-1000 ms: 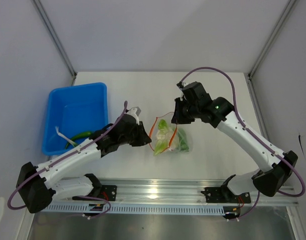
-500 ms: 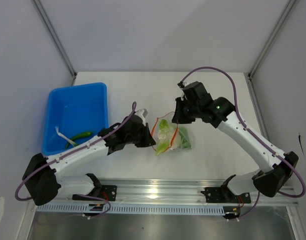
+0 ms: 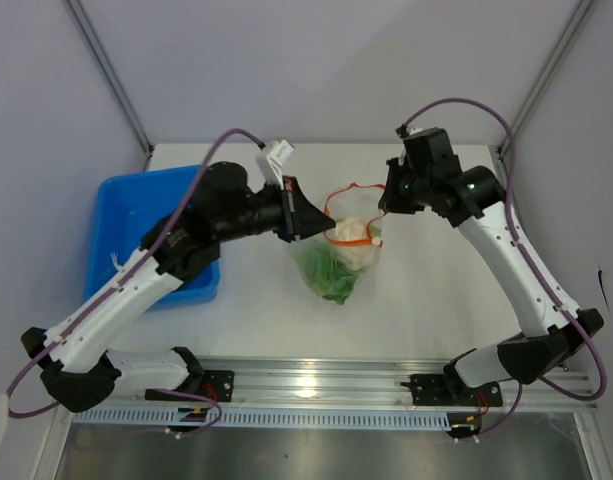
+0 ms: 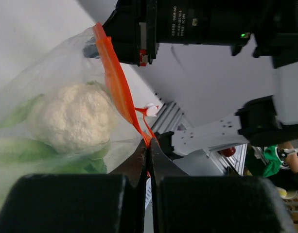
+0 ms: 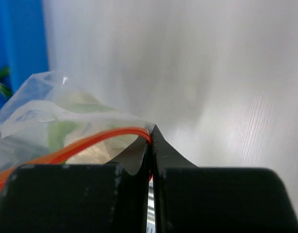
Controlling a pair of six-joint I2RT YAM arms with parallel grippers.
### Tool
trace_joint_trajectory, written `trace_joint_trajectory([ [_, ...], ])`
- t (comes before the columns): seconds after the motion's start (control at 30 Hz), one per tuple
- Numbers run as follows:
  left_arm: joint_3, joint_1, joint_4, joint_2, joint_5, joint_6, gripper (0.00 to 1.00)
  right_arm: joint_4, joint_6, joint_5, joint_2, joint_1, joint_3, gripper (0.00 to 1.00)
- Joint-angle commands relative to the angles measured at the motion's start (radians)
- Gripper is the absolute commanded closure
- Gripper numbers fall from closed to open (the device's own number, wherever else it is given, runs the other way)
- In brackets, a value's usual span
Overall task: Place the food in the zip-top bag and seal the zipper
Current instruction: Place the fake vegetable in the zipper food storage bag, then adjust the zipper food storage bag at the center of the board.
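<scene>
The clear zip-top bag (image 3: 338, 262) hangs upright between my two grippers, above the table. Inside it are a white cauliflower-like piece (image 3: 354, 232) and green leafy food (image 3: 331, 278). The orange-red zipper (image 3: 348, 240) runs along the bag's mouth, which gapes as a loop. My left gripper (image 3: 321, 224) is shut on the zipper's left end; in the left wrist view the gripper (image 4: 149, 144) pinches the strip (image 4: 114, 82) beside the cauliflower piece (image 4: 73, 116). My right gripper (image 3: 383, 206) is shut on the right end; the right wrist view shows the gripper (image 5: 151, 137) nipping the strip (image 5: 90, 143).
The blue bin (image 3: 116, 215) stands at the left, partly hidden under my left arm, with a pale piece (image 3: 115, 263) showing at its near side. It also shows in the right wrist view (image 5: 17, 43). The metal rail (image 3: 316, 385) runs along the table's near edge.
Both grippers have risen and moved toward the back, lifting the bag higher. The bag was already held up by its mouth before; now it hangs upright with the food settled at its bottom.
</scene>
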Motion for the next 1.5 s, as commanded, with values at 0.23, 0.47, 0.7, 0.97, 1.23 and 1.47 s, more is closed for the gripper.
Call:
trace_joint_trajectory([
  [0.23, -0.310, 0.062, 0.108, 0.014, 0.146, -0.015, 0.99, 0.152, -0.017, -0.082, -0.115, -0.067, -0.265, 1.00],
  [0.47, -0.308, 0.094, 0.134, 0.094, 0.175, 0.004, 0.99, 0.126, -0.057, -0.068, -0.080, -0.096, -0.115, 1.00],
  [0.7, 0.026, 0.087, 0.045, 0.076, 0.241, 0.002, 0.99, -0.054, -0.081, -0.033, -0.075, -0.098, 0.199, 1.00],
  [0.97, -0.278, 0.079, 0.212, 0.059, 0.244, -0.061, 0.99, 0.089, -0.034, -0.097, -0.207, -0.098, -0.132, 1.00],
  [1.23, -0.377, 0.082, 0.303, 0.202, 0.271, -0.087, 0.99, 0.175, -0.035, -0.107, -0.151, -0.094, -0.264, 1.00],
  [1.47, -0.053, 0.067, 0.152, 0.144, 0.266, -0.058, 0.99, -0.007, -0.092, -0.025, -0.115, -0.096, 0.078, 1.00],
])
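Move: The cauliflower aimed at lies inside the zip-top bag, whose orange zipper edge is already pinched by both hands. It is roughly 5 cm ahead of the left hand, 5 cm to its right and 12 cm below; from the right hand it sits about 6 cm back, 6 cm left and 4 cm below. The lettuce is about 17 cm straight below the left hand, and from the right hand some 11 cm back, 11 cm left and 9 cm down. Both grippers keep their shut pinch on the orange zipper edge, one on each side of the mouth, and shake the bag hard up and down twice. After a short lift, the left plunges to about 20 cm below its start, climbs back, plunges again and starts rising; the right swings some 15 cm in near step, wrists tipping with each stroke. Both end some 3 cm farther right. ##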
